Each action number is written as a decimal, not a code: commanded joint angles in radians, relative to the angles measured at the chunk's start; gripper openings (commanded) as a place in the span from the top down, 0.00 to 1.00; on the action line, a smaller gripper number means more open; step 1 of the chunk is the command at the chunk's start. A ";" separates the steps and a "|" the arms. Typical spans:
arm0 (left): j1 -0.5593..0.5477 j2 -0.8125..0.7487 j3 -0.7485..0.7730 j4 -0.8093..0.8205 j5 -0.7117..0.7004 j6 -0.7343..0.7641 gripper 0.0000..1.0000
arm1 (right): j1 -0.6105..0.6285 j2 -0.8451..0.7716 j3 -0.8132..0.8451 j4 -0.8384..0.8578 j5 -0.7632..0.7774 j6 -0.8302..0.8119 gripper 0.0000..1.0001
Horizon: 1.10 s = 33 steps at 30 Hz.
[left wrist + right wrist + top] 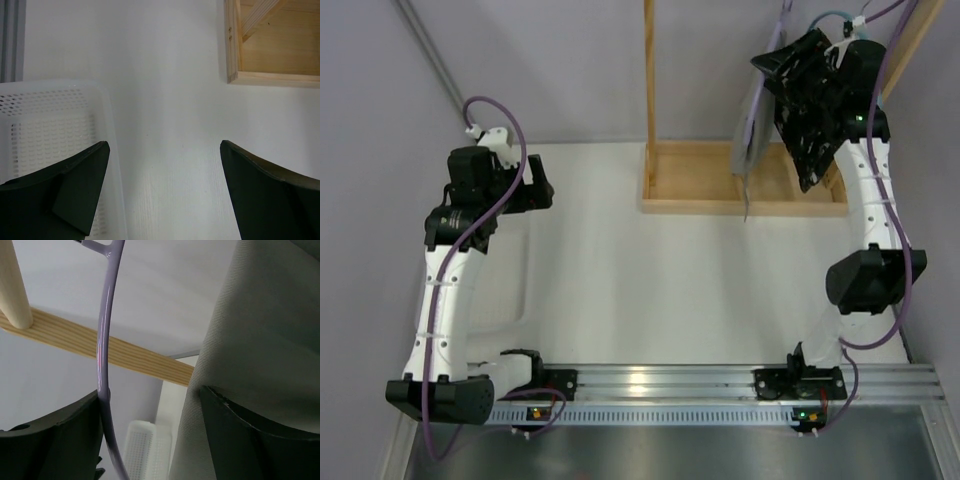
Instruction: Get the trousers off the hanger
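The grey trousers (752, 130) hang from the wooden rack at the back right. In the right wrist view their ribbed cloth (260, 340) fills the right side. The hanger's thin lilac arm (105, 340) curves down on the left. My right gripper (150, 390) is raised at the hanger, seen from above as (790, 90). Its jaws stand apart: the hanger arm lies against the left finger (60, 440) and the cloth against the right finger (260, 440). My left gripper (164, 144) hovers open over the table with nothing in it, at the left (535, 190).
The wooden rack has a tray-like base (720, 205) and an upright post (649, 80); its corner (270, 50) shows in the left wrist view. A white perforated basket (55, 100) sits under the left arm. Grey walls close in on both sides.
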<state>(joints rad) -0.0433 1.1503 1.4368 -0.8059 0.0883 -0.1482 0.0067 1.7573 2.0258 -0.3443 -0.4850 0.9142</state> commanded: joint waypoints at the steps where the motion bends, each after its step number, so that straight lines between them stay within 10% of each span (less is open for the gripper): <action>1: 0.000 0.000 -0.021 0.074 -0.007 -0.011 0.01 | 0.016 0.030 0.043 0.188 -0.081 0.104 0.28; 15: 0.000 0.009 -0.075 0.109 0.014 -0.005 0.01 | 0.027 0.122 0.166 0.266 -0.053 0.136 0.34; 33: 0.000 -0.006 -0.073 0.122 0.021 0.016 0.01 | 0.039 0.079 0.175 0.508 -0.084 0.373 1.00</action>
<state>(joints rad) -0.0433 1.1652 1.3655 -0.7494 0.0929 -0.1360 0.0307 1.9144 2.1544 -0.0364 -0.5507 1.2160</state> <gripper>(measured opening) 0.985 0.076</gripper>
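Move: The right hand's open fingers straddle the lavender hanger's sloping arm. The stretch just below the neck lies about 3 cm ahead, 3 cm left and 4 cm above. The grey trousers hang below, their middle some 12 cm down, 2 cm farther out and 1 cm left; the black patterned garment hangs 8 cm right, level in reach, about 10 cm lower. From the left hand, the hanger is roughly 21 cm ahead, 38 cm right and 17 cm up. The right fingers shut on the arm of the lavender hanger just below its neck and pinch it between their tips. To get there the hand rises about 5 cm while easing some 3 cm forward and nearly as far left, rolling about 15 degrees with its left side rising. The left hand, empty and open, sinks about 2 cm. ##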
